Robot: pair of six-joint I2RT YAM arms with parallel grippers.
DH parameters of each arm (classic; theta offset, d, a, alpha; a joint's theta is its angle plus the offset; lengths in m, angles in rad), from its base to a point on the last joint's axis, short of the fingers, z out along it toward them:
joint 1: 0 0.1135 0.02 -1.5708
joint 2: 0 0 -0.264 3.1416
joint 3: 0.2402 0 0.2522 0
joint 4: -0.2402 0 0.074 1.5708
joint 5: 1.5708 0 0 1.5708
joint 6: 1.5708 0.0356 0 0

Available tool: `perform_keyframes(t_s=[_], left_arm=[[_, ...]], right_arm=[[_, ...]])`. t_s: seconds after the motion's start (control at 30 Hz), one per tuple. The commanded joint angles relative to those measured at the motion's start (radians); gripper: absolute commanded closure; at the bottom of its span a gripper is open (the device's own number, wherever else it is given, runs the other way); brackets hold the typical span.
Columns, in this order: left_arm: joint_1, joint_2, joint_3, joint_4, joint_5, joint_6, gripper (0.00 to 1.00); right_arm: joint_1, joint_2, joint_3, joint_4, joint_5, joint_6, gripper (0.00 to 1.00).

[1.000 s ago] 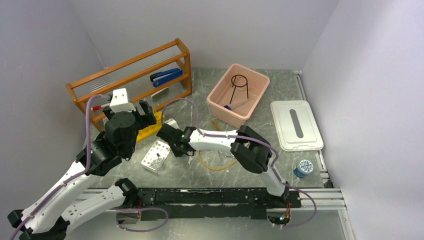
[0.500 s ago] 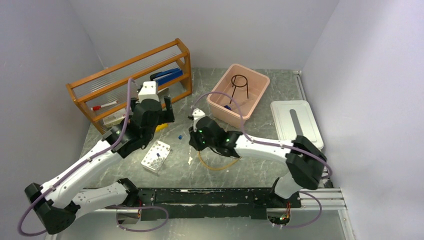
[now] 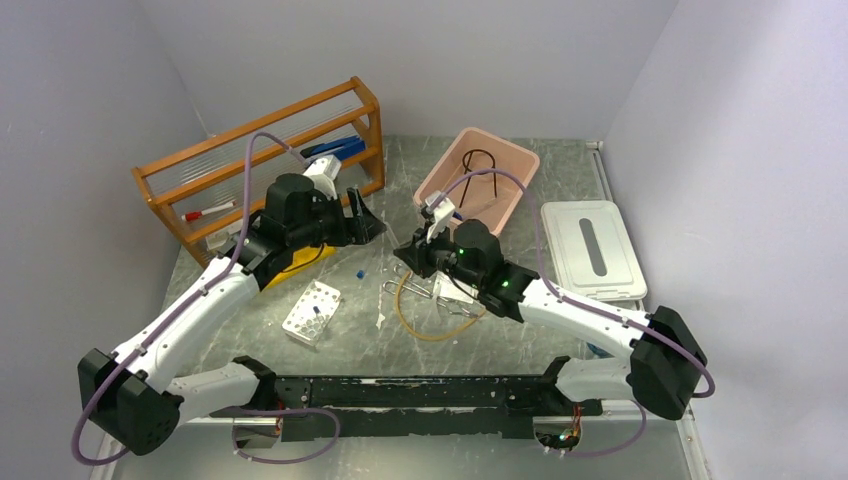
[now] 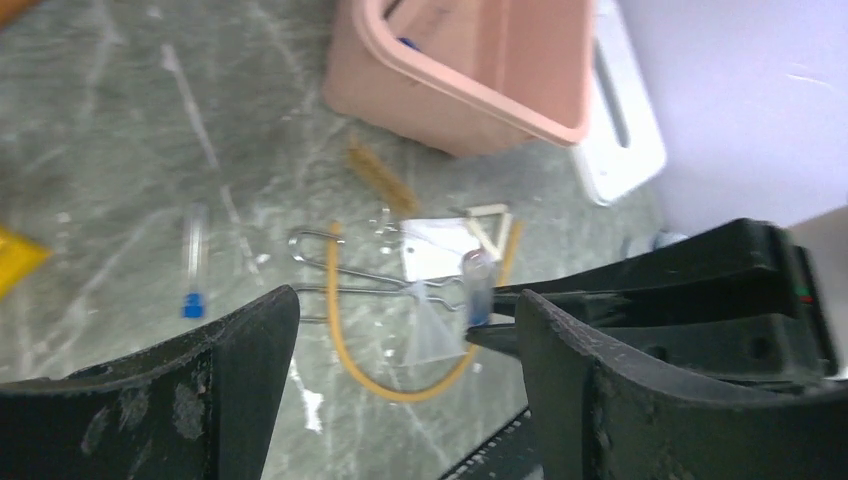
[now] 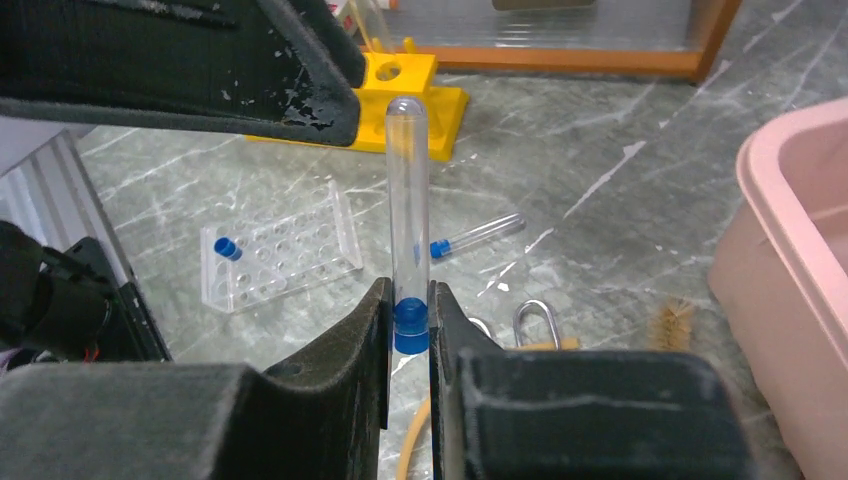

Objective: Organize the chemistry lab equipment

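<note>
My right gripper (image 5: 410, 335) is shut on a clear blue-capped vial (image 5: 409, 200), pinching its cap end while the tube stands upright. From above, this gripper (image 3: 412, 252) hovers over the table's middle. My left gripper (image 3: 364, 222) is just to its left, open and empty. In the left wrist view the held vial (image 4: 476, 282) shows close to the right finger of the open left gripper (image 4: 405, 400). Below lie an amber rubber tube (image 4: 340, 335), metal tongs (image 4: 345, 275), a white mesh square (image 4: 432, 250) and a triangle (image 4: 492, 226). A second vial (image 5: 478, 234) lies flat on the table.
A clear tube rack (image 3: 312, 310) holds one blue-capped vial (image 5: 227, 246). A yellow rack (image 5: 405, 95) sits by the orange shelf (image 3: 260, 150). The pink bin (image 3: 445, 205) holds the black ring tripod (image 3: 482, 165). A brush (image 5: 672, 322) lies near the bin. The white lid (image 3: 592, 250) is right.
The right gripper carried the vial from beside the clear rack to the right and back. The left gripper swung from the shelf rightward toward it, jaws staying wide.
</note>
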Motion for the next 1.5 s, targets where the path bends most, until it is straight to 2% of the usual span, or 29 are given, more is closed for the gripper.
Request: perform_keyframes(t_s=[0.0,0.17,0.37,0.57,0.7,0.8,0.83,0.93,0.97,1.07,1.23,1.37,1.47], left_arm=[[0.027,0.012,-0.021,0.140,0.286,-0.073,0.17],[0.029,0.012,-0.050,0.173,0.287,-0.090,0.20],[0.029,0.034,-0.061,0.183,0.322,-0.101,0.48],[0.029,0.029,-0.049,0.169,0.326,-0.088,0.68],[0.029,0.029,-0.057,0.184,0.354,-0.070,0.91],[0.029,0.021,-0.048,0.179,0.343,-0.049,0.95],[0.029,0.015,-0.047,0.184,0.338,-0.049,0.95],[0.029,-0.007,-0.050,0.215,0.331,-0.069,0.95],[0.029,-0.013,-0.051,0.225,0.328,-0.077,0.95],[0.029,-0.038,-0.054,0.254,0.309,-0.110,0.95],[0.030,-0.102,-0.070,0.350,0.242,-0.215,0.95],[0.029,-0.130,-0.069,0.449,0.203,-0.308,0.95],[0.029,-0.139,-0.072,0.510,0.201,-0.391,0.95]], right_arm=[[-0.015,-0.018,0.032,-0.007,-0.087,-0.083,0.86],[-0.028,-0.021,0.049,-0.022,-0.113,-0.109,0.86],[-0.030,-0.025,0.051,-0.021,-0.171,-0.166,0.85],[-0.031,-0.034,0.055,-0.030,-0.201,-0.205,0.84],[-0.033,-0.031,0.063,-0.036,-0.214,-0.229,0.85],[-0.033,-0.019,0.092,-0.075,-0.216,-0.183,0.85],[-0.033,-0.019,0.091,-0.074,-0.206,-0.156,0.78],[-0.036,-0.048,0.059,-0.011,-0.189,-0.053,0.49],[-0.036,-0.066,0.037,0.027,-0.183,-0.005,0.42],[-0.036,-0.132,-0.030,0.146,-0.125,0.164,0.29],[-0.036,-0.254,-0.155,0.349,0.095,0.526,0.16],[-0.036,-0.253,-0.167,0.392,0.198,0.788,0.15],[-0.036,-0.225,-0.160,0.464,0.224,0.879,0.13]])
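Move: The blue-capped test tube, its cap end still pinched in the right fingers, stands with its middle about 4 cm to the right of the open left hand and 2 cm back, near its height; from the right hand it is some 3 cm up, 2 cm left and 1 cm ahead. About 20 cm below the left hand lie the pink bin, 13 cm ahead and 17 cm right, the yellow rack, 20 cm left and 1 cm back, and the metal tongs, 6 cm back and 5 cm right. The test tube is passed across in mid-air: the left hand eases right and back about 4 cm and closes on its glass, while the right keeps hold of the cap end, drawing back slightly and turning some 10 degrees counter-clockwise. With the left grip shut, the right fingers open and release, then that hand rises and backs off to the right, rolling its left side up, as the left lifts the tube roughly 10 cm. ##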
